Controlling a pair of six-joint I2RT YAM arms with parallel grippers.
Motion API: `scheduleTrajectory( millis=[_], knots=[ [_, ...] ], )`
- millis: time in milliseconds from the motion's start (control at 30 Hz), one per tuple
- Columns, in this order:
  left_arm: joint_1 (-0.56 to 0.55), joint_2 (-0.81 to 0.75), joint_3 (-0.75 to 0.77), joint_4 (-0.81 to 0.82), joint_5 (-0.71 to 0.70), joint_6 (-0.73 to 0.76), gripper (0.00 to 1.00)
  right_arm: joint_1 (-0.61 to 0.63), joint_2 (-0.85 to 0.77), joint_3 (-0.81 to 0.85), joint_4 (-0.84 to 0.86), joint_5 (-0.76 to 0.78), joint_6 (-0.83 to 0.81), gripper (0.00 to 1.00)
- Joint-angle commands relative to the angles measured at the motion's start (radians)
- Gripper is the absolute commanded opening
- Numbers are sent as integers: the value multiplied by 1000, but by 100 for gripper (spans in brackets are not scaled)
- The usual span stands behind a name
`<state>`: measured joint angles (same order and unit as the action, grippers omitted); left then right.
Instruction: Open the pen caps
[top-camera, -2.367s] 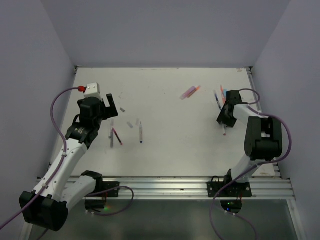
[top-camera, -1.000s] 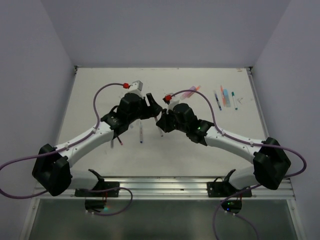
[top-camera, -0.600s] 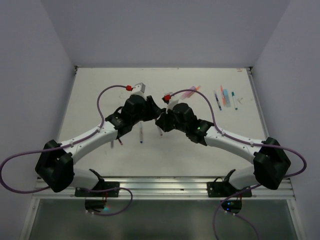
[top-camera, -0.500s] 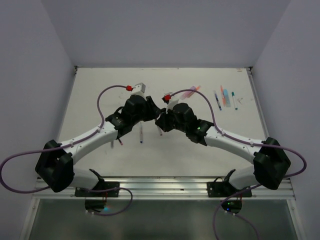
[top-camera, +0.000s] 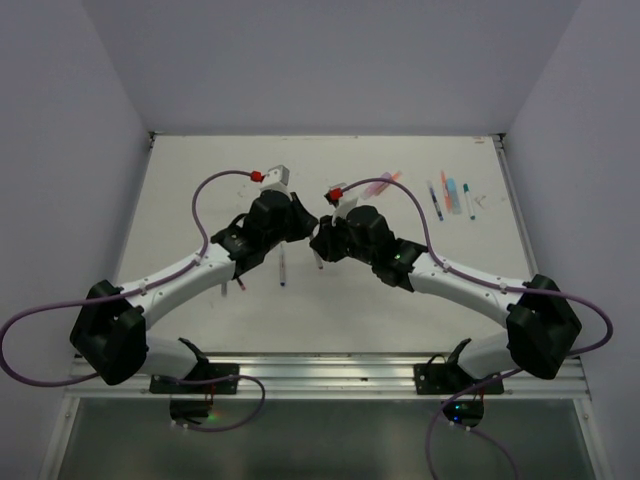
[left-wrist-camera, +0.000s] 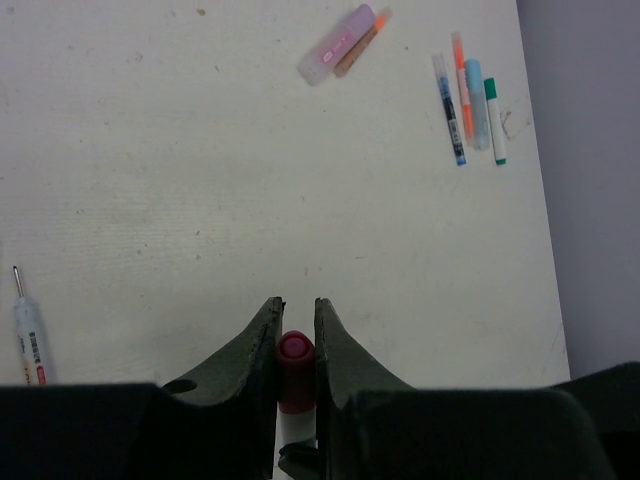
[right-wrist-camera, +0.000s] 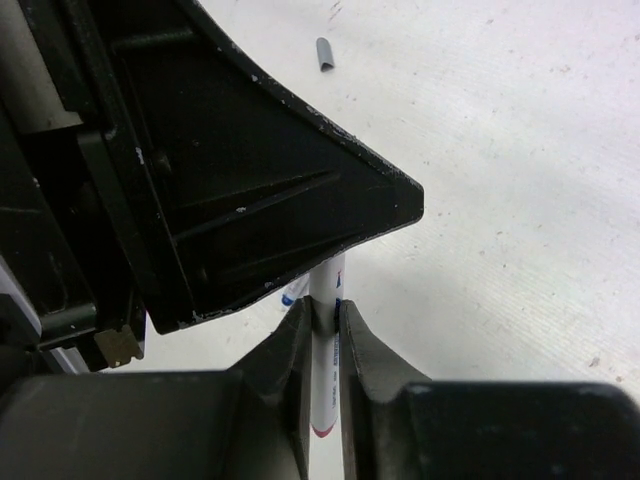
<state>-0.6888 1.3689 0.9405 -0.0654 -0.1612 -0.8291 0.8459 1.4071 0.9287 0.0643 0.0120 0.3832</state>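
Observation:
A white-bodied pen (right-wrist-camera: 328, 276) with a dark red cap (left-wrist-camera: 294, 362) is held between both grippers above the middle of the table. My left gripper (left-wrist-camera: 297, 305) is shut on the red pen cap, whose rounded end shows between the fingers. My right gripper (right-wrist-camera: 325, 308) is shut on the white barrel, right up against the left gripper's black body. In the top view the left gripper (top-camera: 304, 230) and the right gripper (top-camera: 322, 241) meet tip to tip and hide most of the pen.
A pink highlighter (left-wrist-camera: 336, 44) with an orange marker beside it lies at the back. Several capped pens (left-wrist-camera: 470, 95) lie in a row at the back right. Loose pens (top-camera: 283, 268) lie under the left arm. A grey cap (right-wrist-camera: 323, 53) lies on the table.
The left gripper's jaws have closed onto the red cap over the last second. Both arms, earlier out at the sides, now meet at the table's middle and hardly move.

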Motion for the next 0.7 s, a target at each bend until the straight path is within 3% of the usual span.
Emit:
scheduleTrajectory(
  millis=[0, 100, 233, 667],
  knots=[
    [-5, -25, 14, 47, -38, 19, 0, 5, 3, -16, 87, -49, 3, 25],
    [-3, -36, 11, 47, -20, 47, 0, 5, 9, -40, 91, -73, 3, 37],
    [-5, -57, 1, 105, -9, 77, 0, 2, 21, -54, 95, -99, 20, 40],
    [-3, -87, -19, 127, 20, 90, 0, 1, 33, -79, 161, -98, 26, 41]
  ],
)
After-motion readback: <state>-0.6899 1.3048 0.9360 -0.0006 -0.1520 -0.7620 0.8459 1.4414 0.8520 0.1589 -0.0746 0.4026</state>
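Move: Clamped by both hands, the red-and-white marker stands roughly upright. Its lower end is about 5 cm below the right hand and 1 cm back, and some 9 cm below and 3 cm back of the left hand, which has the red cap. On the table, 16 cm below the left hand, an uncapped pen lies about 7 cm left and 1 cm ahead, and a clear cap 12 cm left and 5 cm ahead. Opening its fingers off the white body, the right hand sinks about 3 cm, drawing back some 1.5 cm, towards the marker's lower end, and stays part-open with the marker between its fingers. Meanwhile the left hand keeps its pinch on the red cap and lifts the marker about 3.5 cm straight up, its fingertips tipping up slightly. ##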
